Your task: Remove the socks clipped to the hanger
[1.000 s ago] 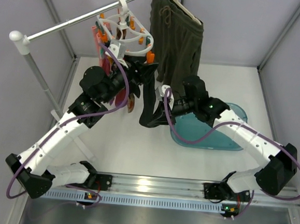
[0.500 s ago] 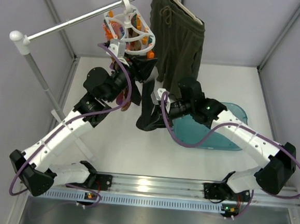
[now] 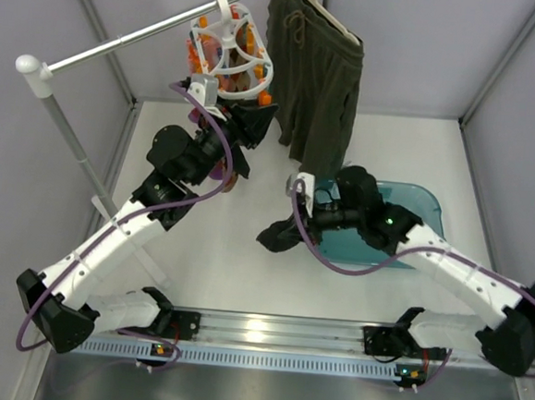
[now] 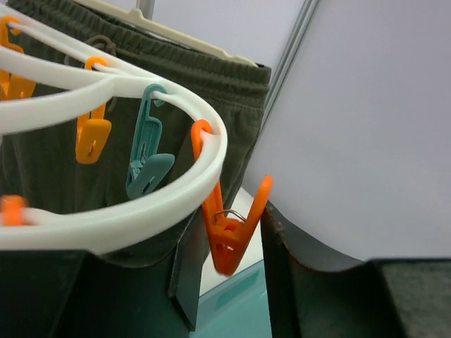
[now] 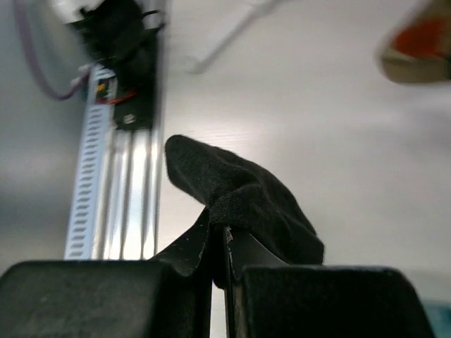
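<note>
The white ring hanger (image 3: pixel 228 53) with orange and teal pegs hangs from the metal rail. My left gripper (image 3: pixel 255 118) is open just below its ring (image 4: pixel 141 211), its fingers on either side of an empty orange peg (image 4: pixel 229 239). A maroon sock (image 3: pixel 217 170) and a patterned one still hang behind the left arm, mostly hidden. My right gripper (image 3: pixel 293 222) is shut on a black sock (image 3: pixel 278 236), which hangs free of the hanger low over the table. In the right wrist view the sock (image 5: pixel 246 197) drapes over the shut fingers (image 5: pixel 220 239).
Olive shorts (image 3: pixel 319 74) on a slim hanger hang right beside the ring hanger and fill the left wrist view's background (image 4: pixel 56 162). A teal basin (image 3: pixel 415 212) sits on the table under the right arm. Enclosure walls stand on both sides. The arms' mounting rail (image 3: pixel 266 330) runs along the near edge.
The black sock, stretched up to the hanger before, has come free. My right gripper has carried it down and toward the near side. The hanger has swung back to the right.
</note>
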### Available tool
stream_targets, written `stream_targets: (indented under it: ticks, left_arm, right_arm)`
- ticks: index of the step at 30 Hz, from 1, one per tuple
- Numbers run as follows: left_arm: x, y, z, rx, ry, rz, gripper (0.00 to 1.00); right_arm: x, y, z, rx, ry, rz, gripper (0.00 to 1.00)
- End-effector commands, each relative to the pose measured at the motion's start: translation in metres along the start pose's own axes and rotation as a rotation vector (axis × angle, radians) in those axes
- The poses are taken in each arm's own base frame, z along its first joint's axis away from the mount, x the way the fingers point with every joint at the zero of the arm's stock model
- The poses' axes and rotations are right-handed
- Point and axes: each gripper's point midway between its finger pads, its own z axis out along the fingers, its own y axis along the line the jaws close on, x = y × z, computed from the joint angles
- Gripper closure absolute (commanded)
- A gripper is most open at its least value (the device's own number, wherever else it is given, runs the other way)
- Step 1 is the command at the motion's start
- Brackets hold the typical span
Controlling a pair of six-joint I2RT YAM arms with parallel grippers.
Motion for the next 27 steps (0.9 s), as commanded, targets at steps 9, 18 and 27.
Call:
stream_targets:
  ticks: [9, 18, 27]
  left_arm:
    - [-0.006, -0.027, -0.037, 0.136, -0.010, -0.065, 0.21]
    - [0.023, -0.010, -0.083, 0.039, 0.142, -0.092, 0.02]
    - [0.044, 0.022, -0.156, -0.176, 0.418, -0.006, 0.02]
  right_arm:
    - [0.033, -0.113, -0.166, 1.052, -0.223, 0.499, 1.00]
    - [0.120, -0.148, -0.197, 1.199, -0.121, 0.756, 0.74]
    - [0.095, -0.139, -0.198, 1.146, -0.131, 0.668, 0.00]
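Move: The right hand already grips the freed black sock; the bin's middle is about 23 cm to its right, 15 cm ahead and 21 cm below, the trousers some 28 cm ahead, 5 cm right and 12 cm higher. The left hand still has the orange clip at its fingertips, 1 cm ahead, right and up; the hanger's middle is about 9 cm ahead, 8 cm left and 5 cm higher. Right swings the sock 25 cm right-forward, opening over the bin; left releases the clip, going back and down. ##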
